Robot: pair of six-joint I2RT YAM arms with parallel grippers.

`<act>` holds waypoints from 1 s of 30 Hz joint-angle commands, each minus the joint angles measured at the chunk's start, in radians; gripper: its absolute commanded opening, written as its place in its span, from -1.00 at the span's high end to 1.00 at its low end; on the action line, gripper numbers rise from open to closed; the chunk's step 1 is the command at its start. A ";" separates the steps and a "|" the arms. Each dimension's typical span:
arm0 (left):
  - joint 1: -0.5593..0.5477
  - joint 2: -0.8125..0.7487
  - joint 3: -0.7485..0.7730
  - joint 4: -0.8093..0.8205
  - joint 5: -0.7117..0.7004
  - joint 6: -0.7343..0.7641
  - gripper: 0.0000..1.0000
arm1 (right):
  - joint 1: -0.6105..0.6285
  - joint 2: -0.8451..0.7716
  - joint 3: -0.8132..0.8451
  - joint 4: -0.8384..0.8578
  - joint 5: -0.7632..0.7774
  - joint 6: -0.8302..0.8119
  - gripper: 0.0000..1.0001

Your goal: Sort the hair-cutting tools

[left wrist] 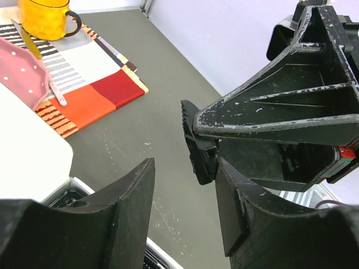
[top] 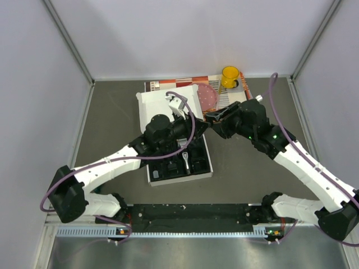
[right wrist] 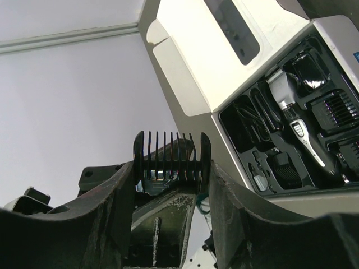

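My right gripper (right wrist: 171, 171) is shut on a black guard comb (right wrist: 171, 154), teeth pointing up, held in the air beside the box. From above, the comb (top: 211, 116) sits where the two grippers meet. My left gripper (left wrist: 185, 165) faces it with jaws apart; the comb (left wrist: 197, 147) lies at the tip of its right finger (left wrist: 241, 207), and the left finger is well off it. The right gripper's finger (left wrist: 280, 112) looms close. The black-and-silver clipper (right wrist: 300, 137) and other guard combs (right wrist: 336, 109) lie in the box's black tray (top: 196, 168).
The white box lid (top: 160, 103) lies open behind the tray. A striped placemat (left wrist: 95, 89) at the back carries a yellow cup (top: 230, 77) and a pink dotted plate (top: 208, 96). Grey tabletop (top: 112, 123) is walled on three sides.
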 commanded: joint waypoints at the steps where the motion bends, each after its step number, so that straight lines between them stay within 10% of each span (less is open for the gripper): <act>1: -0.006 0.018 0.042 0.052 -0.028 0.013 0.00 | 0.022 -0.015 0.043 0.026 0.019 -0.011 0.54; 10: -0.007 0.035 0.061 0.026 -0.045 0.008 1.00 | 0.026 -0.009 0.033 0.026 0.025 -0.005 0.55; 13: -0.007 0.033 0.074 0.002 -0.045 0.007 1.00 | 0.026 -0.015 0.022 0.018 0.030 0.003 0.40; 19: -0.001 0.016 0.094 -0.112 -0.068 0.002 1.00 | 0.020 -0.057 -0.009 -0.051 0.128 -0.037 -0.59; 30: 0.244 0.130 0.174 -0.549 0.348 -0.098 1.00 | -0.110 -0.166 -0.107 -0.150 0.157 -0.307 -0.62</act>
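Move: The comb guard sits in the right fingers, its middle only about 1 cm ahead and 1 cm left of that hand point, level with it. From the left hand it is about 2 cm right and 1 cm ahead, level, at the tips of the half-open fingers. The box's middle lies some 27 cm below the left hand, 9 cm left and 6 cm back; the clipper in it is 8 cm left and 3 cm back, while the raised lid stands 14 cm ahead and 13 cm left. While the right hand keeps its grip on the comb guard almost still, the left hand edges about 1 cm to the right and shuts its fingertips on the guard, pinching it between them. Only then do the right fingers spread wide and let go, the hand pulling away some 7 cm to the right and slightly down, as the left hand, keeping its pinch, carries the guard about 5 cm down and some 4 cm left with a little forward, tipping down some 15 degrees. ##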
